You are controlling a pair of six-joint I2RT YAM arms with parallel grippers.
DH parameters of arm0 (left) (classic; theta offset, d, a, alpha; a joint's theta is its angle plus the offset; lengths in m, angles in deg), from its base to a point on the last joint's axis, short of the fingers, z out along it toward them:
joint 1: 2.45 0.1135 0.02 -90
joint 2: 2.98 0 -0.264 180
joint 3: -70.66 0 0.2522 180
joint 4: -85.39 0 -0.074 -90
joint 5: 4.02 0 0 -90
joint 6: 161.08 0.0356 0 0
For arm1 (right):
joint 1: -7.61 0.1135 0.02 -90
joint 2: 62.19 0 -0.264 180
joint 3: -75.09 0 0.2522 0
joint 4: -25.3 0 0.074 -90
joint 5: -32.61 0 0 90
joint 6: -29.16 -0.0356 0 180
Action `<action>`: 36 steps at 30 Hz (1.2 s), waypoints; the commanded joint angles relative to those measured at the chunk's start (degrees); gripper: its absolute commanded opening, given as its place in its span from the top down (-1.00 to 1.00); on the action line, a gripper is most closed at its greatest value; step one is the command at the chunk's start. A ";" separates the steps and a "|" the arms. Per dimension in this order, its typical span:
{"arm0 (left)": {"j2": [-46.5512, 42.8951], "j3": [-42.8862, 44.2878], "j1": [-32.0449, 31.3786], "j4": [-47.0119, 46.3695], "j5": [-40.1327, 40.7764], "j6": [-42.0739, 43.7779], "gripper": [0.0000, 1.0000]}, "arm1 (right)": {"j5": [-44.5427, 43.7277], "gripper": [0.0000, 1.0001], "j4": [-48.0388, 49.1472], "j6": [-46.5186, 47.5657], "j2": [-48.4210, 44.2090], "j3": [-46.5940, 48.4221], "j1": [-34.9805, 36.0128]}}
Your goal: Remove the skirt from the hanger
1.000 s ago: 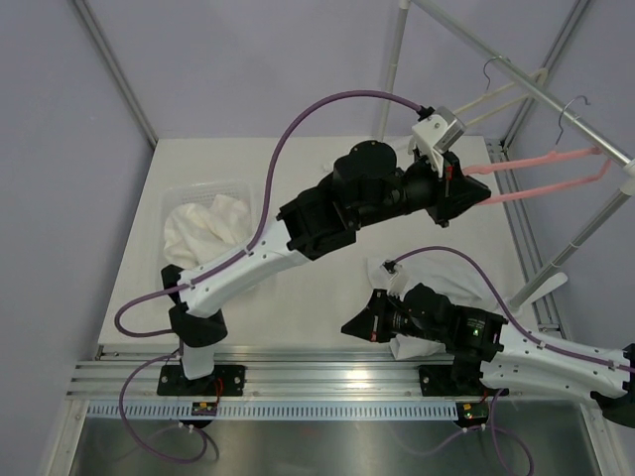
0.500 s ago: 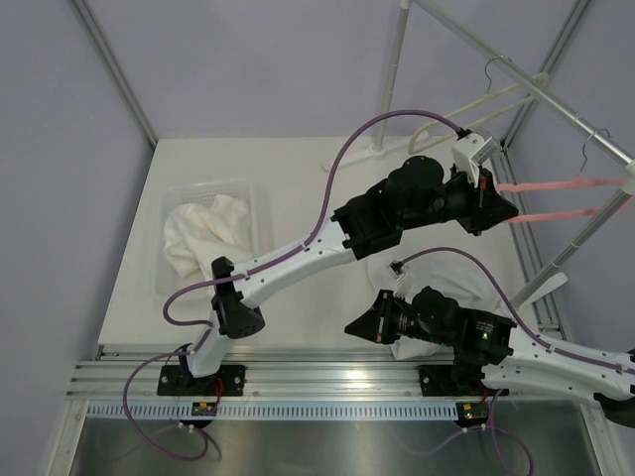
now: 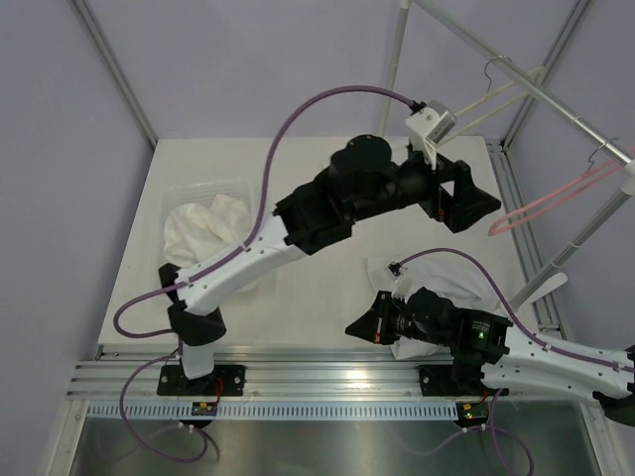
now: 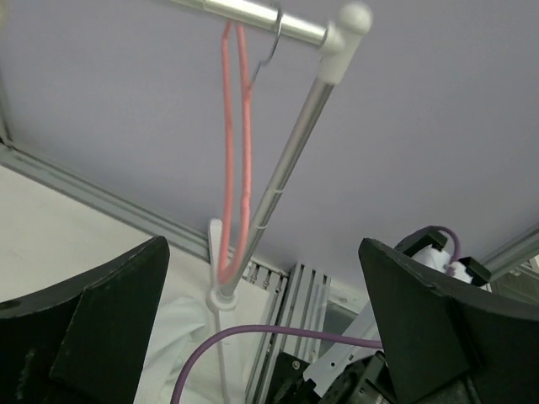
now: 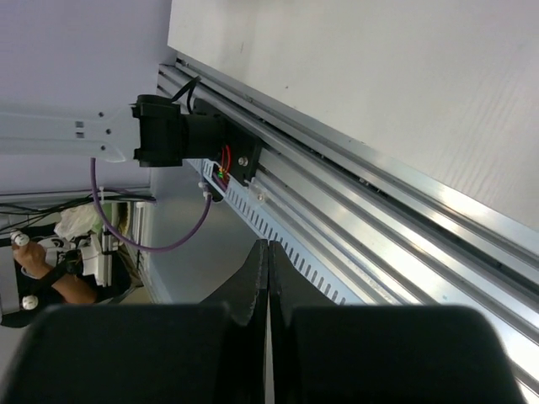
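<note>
The pink hanger (image 3: 544, 204) dangles bare from the metal rail (image 3: 556, 104) at the right, tilted. In the left wrist view the pink hanger (image 4: 236, 151) hangs straight down from the rail (image 4: 244, 13), well ahead of the fingers. My left gripper (image 3: 474, 198) is open just left of the hanger and holds nothing; its black fingers (image 4: 93, 332) stand wide apart around my left gripper's (image 4: 265, 337) empty gap. The white skirt (image 3: 468, 281) lies crumpled on the table, partly under the right arm. My right gripper (image 3: 359, 327) is shut and empty, its fingertips (image 5: 268, 278) pressed together.
A clear bin (image 3: 248, 190) with white clothes (image 3: 203, 230) sits at the table's left. A second, pale hanger (image 3: 508, 87) hangs further back on the rail. The rack's upright post (image 3: 571, 243) stands at the right edge. The aluminium rail (image 5: 379, 227) runs along the near table edge.
My left gripper has opened and let go of the pink hanger, then drawn back to the left. The hanger has dropped and now swings from the rail. The right arm has stayed put.
</note>
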 commanded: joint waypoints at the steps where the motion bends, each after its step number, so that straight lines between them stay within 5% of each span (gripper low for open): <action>1: -14.40 0.21 0.45 0.87 5.78 6.32 -0.98 | -3.30 0.99 -2.18 0.01 0.60 0.87 0.58; 3: -22.89 -3.47 0.45 3.76 10.61 9.14 -0.98 | -3.91 1.00 -3.15 0.01 0.34 1.48 0.66; 7: -39.93 -23.48 0.71 4.75 22.30 10.64 -0.98 | -5.14 1.00 -7.36 1.33 -3.16 4.81 0.58; 11: -51.83 -49.64 1.32 5.19 25.66 7.75 -0.98 | -8.57 1.00 -15.62 3.88 -7.21 12.11 0.66; 16: -55.90 -65.25 2.03 4.93 20.50 2.83 -0.98 | -11.91 1.00 -20.03 6.69 -13.97 21.42 0.66; 22: -49.33 -79.23 3.08 -7.01 16.60 -1.14 -0.98 | -10.77 1.00 -24.15 10.65 -14.69 32.15 0.58; 28: -30.29 -75.92 3.08 -10.81 21.17 -1.93 -0.98 | -9.02 1.00 -21.10 10.39 -18.02 32.34 0.66; 36: -8.73 -57.84 3.43 -11.25 16.97 1.06 -0.98 | -7.87 1.00 -20.56 8.28 -18.91 29.44 0.58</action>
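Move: Almost straight below the open left hand, some 48 cm down and about 3 cm back, the skirt lies on the table. The pink hanger hangs tilted about 14 cm to that hand's right, roughly level with it; the cream hanger is around 16 cm farther out and 7 cm right, at much the same height. From the closed right hand, the skirt lies about 8 cm ahead, 17 cm right and 16 cm below. Backing away from the pink hanger with fingers still wide open, the left hand sweeps nearly 30 cm left and about 10 cm up, then drops close to 48 cm, curving back right towards the skirt as its fingers tip down some 45 degrees. Meanwhile the right hand, still shut, rises and draws off to the right, away from the table. ##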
